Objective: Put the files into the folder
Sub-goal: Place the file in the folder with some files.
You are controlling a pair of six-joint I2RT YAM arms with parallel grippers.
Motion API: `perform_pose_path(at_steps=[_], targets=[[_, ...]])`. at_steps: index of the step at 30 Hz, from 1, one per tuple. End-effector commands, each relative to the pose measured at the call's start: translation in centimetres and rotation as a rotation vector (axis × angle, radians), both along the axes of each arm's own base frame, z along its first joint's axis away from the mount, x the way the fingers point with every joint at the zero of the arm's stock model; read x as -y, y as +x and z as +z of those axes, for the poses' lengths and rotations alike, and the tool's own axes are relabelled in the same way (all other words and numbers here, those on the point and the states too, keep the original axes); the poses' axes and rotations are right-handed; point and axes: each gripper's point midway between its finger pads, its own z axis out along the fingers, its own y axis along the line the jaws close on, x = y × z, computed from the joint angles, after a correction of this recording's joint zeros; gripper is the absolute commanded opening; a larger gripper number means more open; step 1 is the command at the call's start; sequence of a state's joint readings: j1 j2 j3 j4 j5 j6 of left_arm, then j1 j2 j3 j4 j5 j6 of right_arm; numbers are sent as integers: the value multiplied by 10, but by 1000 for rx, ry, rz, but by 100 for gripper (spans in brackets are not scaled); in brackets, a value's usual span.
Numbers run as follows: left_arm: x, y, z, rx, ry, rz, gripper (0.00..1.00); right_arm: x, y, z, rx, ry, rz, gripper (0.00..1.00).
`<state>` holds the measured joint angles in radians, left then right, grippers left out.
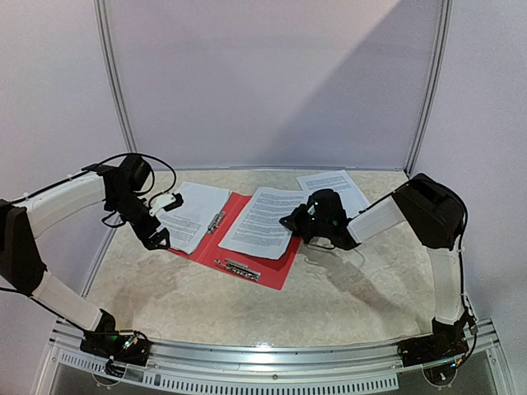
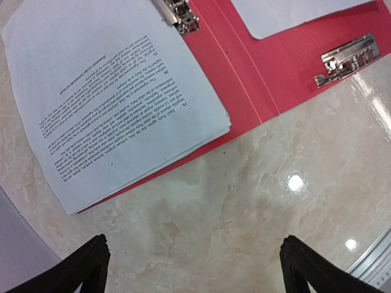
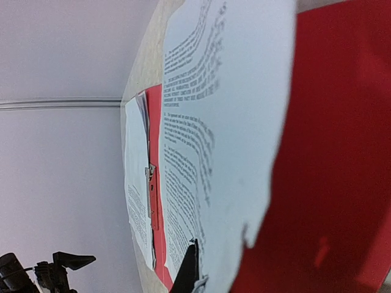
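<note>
The red folder lies open on the table. A stack of files rests on its left half. More files lie over its right half, and my right gripper is shut on their right edge. In the right wrist view the held sheet curves up over the red folder, with a dark fingertip against its edge. My left gripper hangs open beside the folder's near left corner. In the left wrist view its fingers stand wide apart over bare table, just short of the files and folder.
One more printed sheet lies on the marble table behind the right gripper. A silver clip sits at the folder's spine and another near its front edge. White panels wall the back and sides.
</note>
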<state>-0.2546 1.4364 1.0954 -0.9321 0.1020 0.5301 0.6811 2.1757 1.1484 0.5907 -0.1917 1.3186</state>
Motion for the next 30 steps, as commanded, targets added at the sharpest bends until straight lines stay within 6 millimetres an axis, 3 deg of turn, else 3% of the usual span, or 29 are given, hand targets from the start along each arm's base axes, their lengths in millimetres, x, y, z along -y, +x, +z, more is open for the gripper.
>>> perform_pose_path(at_steps=[1,11,20,30], targets=[[7,11,3,37,-64,10,100,6,-3,26,58,-4,-58,0],[12,10,9,47,-93,-3,100,-3,-30,-8,-22,-23,-10,0],[12,8,7,40,-92,-9,99,0,-48,-17,-43,3,-3,0],[12,8,7,46,-90,-17,100,-3,-46,-17,-30,-8,-11,0]])
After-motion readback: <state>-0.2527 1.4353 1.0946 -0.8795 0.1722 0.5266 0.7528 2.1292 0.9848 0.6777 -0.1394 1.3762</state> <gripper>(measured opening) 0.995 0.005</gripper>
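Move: The right hand, pinching the right edge of the file, is about 15 cm beyond and 14 cm to the right of the near clip on the folder's right half, and 3 cm above it. From this hand, the fold clip is some 22 cm left and 2 cm ahead, the filed pages 29 cm left and 5 cm ahead, and the spare files 18 cm right and 15 cm ahead. The near clip lies roughly 27 cm right of the left hand, about level and 9 cm below. Back towards its base goes the right hand, about 5 cm, lifting slightly at first and then sinking to some 2 cm lower than it began. Its shut fingers keep their pinch on the file's right edge and draw the file across the folder's right half towards the near clip, the wrist hardly turning. ##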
